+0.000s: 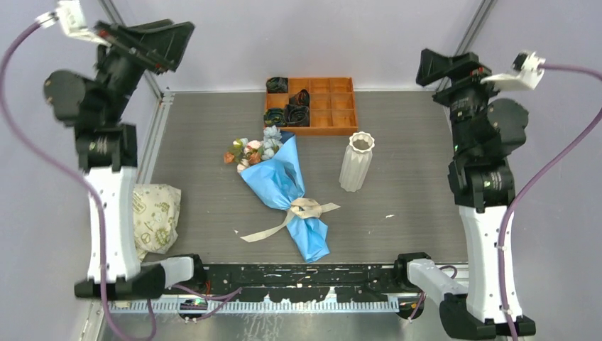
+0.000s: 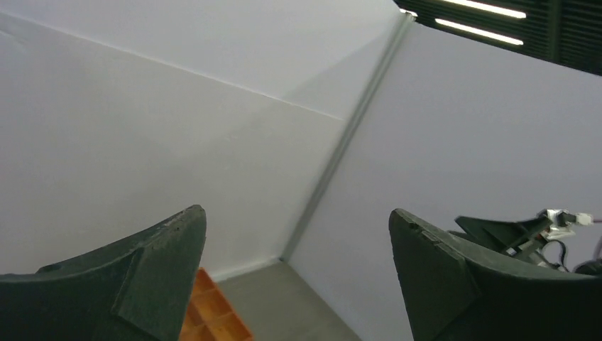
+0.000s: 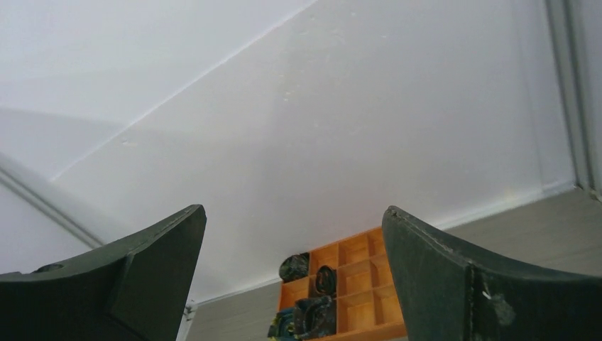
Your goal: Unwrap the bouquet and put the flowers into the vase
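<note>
The bouquet (image 1: 284, 186) lies flat in the middle of the table, wrapped in blue paper and tied with a beige ribbon (image 1: 307, 209). Its flowers (image 1: 252, 149), pale blue, pink and orange, stick out at the upper left end. The white ribbed vase (image 1: 357, 162) stands upright just right of it. My left gripper (image 1: 177, 48) (image 2: 297, 213) is raised high at the far left, open and empty. Raised at the far right, my right gripper (image 1: 426, 69) (image 3: 294, 209) is also open and empty. Neither wrist view shows the bouquet or the vase.
An orange compartment tray (image 1: 334, 106) (image 3: 362, 284) with dark rolled items (image 1: 297, 114) sits at the back, close behind the flowers. A cream floral-print cloth bag (image 1: 157, 213) lies at the left edge beside the left arm. White walls enclose the table.
</note>
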`<move>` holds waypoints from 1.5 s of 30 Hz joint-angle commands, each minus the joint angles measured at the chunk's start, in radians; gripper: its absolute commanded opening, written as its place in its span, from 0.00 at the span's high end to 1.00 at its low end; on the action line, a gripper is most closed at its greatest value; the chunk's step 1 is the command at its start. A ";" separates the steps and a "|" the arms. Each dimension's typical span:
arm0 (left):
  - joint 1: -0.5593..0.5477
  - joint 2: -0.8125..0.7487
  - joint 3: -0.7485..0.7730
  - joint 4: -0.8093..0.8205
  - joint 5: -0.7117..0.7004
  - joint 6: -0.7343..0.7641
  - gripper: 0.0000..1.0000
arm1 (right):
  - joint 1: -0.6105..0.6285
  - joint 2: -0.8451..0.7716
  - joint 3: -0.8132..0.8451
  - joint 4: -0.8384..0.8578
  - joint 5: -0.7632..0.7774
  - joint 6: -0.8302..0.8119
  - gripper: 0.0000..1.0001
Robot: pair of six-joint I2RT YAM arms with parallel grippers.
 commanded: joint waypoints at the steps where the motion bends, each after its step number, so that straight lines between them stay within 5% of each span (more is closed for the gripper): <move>1: -0.006 0.152 0.010 0.400 0.298 -0.406 0.00 | 0.000 0.094 0.224 -0.113 -0.144 -0.049 0.01; 5: -0.016 0.285 -0.036 0.704 0.269 -0.789 0.00 | 0.000 0.261 0.466 -0.314 -0.203 -0.052 0.00; 7: -0.039 0.353 0.048 0.592 0.384 -0.752 0.00 | 0.001 0.345 0.558 -0.336 -0.297 -0.020 0.01; 10: -0.117 0.298 0.086 0.078 0.309 -0.301 0.00 | 0.024 0.457 0.640 -0.385 -0.399 0.040 0.00; 13: -0.318 0.201 0.117 -0.378 -0.166 0.210 0.00 | 0.187 0.537 0.711 -0.483 -0.284 -0.030 0.00; 16: -0.376 0.186 0.091 -0.480 -0.248 0.266 0.00 | 0.398 0.627 0.785 -0.628 -0.167 -0.117 0.01; 21: -0.382 0.162 -0.099 -0.461 -0.208 0.214 0.00 | 0.661 0.540 0.518 -0.621 0.042 -0.150 0.05; 27: -0.500 0.172 -0.153 -0.647 -0.627 0.410 0.00 | 0.766 0.412 0.160 -0.632 0.082 -0.089 0.07; 31: -0.656 0.121 -0.271 -0.597 -0.904 0.475 0.00 | 0.813 0.391 -0.033 -0.606 0.072 -0.029 0.11; 37: -0.665 0.067 -0.450 -0.439 -0.712 0.334 0.00 | 0.870 0.402 -0.185 -0.519 0.089 -0.005 0.19; 45: -0.679 0.104 -0.674 -0.357 -0.694 0.206 0.04 | 0.873 0.475 -0.300 -0.377 0.083 -0.018 0.32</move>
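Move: The ribbon knot lies about 27 cm to the right hand's left, 7 cm back and 50 cm below; the vase is about 13 cm left of that hand, 2 cm farther out and some 41 cm down. For the left hand, the broad part of the blue wrapper is about 14 cm right, 4 cm ahead and 60 cm below, the flowers 13 cm ahead and 5 cm right, the ribbon knot 21 cm right and 5 cm back, both about as low. Down from high up, both hands swoop in over the bouquet. The right first arcs up a little and forward, then sweeps some 25 cm left and drops back and down to about 38 cm below its start, tipping steeply down and partly closing its fingers above the ribbon knot. The left reaches forward, draws back, shifts right and sinks about 40 cm towards the wrapper, tilting down, fingers staying open. ##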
